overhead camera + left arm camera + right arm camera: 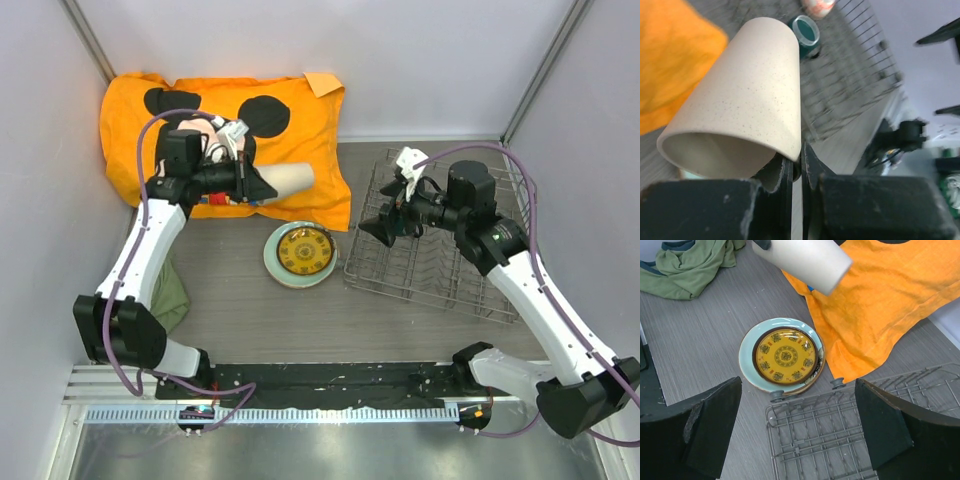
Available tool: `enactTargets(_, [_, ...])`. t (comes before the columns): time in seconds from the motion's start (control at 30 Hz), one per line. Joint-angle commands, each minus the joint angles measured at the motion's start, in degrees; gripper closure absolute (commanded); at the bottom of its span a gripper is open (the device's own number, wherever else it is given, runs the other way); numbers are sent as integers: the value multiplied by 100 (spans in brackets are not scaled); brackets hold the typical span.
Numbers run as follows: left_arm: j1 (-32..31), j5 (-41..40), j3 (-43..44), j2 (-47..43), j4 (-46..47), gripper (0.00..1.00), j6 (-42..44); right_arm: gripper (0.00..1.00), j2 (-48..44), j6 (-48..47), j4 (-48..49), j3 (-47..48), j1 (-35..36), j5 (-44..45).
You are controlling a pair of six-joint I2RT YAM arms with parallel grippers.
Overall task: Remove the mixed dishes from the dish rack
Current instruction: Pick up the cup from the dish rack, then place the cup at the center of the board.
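My left gripper point(266, 186) is shut on the rim of the beige cup point(292, 179), holding it on its side above the orange cloth point(300, 125). In the left wrist view one finger is inside the cup point(745, 95) and one outside, pinching its wall at the gripper point(799, 156). My right gripper point(378, 229) hangs wide open and empty over the left edge of the dish rack point(440, 262). Below it point(799, 390) lies the pale-green plate with yellow centre point(785, 355), directly on the table point(816, 371). The teal mug point(807, 31) and red-orange bowl point(817, 6) sit in the rack point(855, 85).
A crumpled green cloth point(170, 295) lies at the table's left side beside the left arm. The orange cloth point(890, 300) reaches close to the rack's near-left corner point(775, 415). Grey walls close in the table on the left, back and right.
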Motion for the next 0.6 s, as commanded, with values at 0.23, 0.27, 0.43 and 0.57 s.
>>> enactTargets(0.23, [69,-3257,1005,-166,-4348,100,3649,0,179,-169,-26,71,31,3])
enactTargets(0.27, [69,-3382,952,-157,-4418,100,3860,0,196,-178,-34,80,31,38])
enactTargets(0.43, [69,-4112,864,-8,-4691,100,4318,0,205,-169,1,36,31,12])
enactTargets(0.57, [34,-4446,802,229,-4726,100,4512,1,153,-178,45,10,31,82])
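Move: Bare tabletop to the left of the stacked plates is where the left hand, with the beige cup already gripped by its rim, is heading: about 15 cm to its left, 5 cm back and some 28 cm below. The plates lie about level with the hand and 6 cm to its right, about 27 cm down; the green cloth is roughly 32 cm left and 13 cm back. From the right hand, that same bare spot is about 43 cm left, 3 cm ahead and 31 cm down. Swinging left and down past the plates' left side, the left hand carries the beige cup about 13 cm left, 9 cm down and 5 cm back, rolling some 50 degrees so the fingers go from pointing right to pointing mostly down; they keep their pinch on the rim. Over the rack's near-left part the right hand, still wide open, sinks about 2 cm. ##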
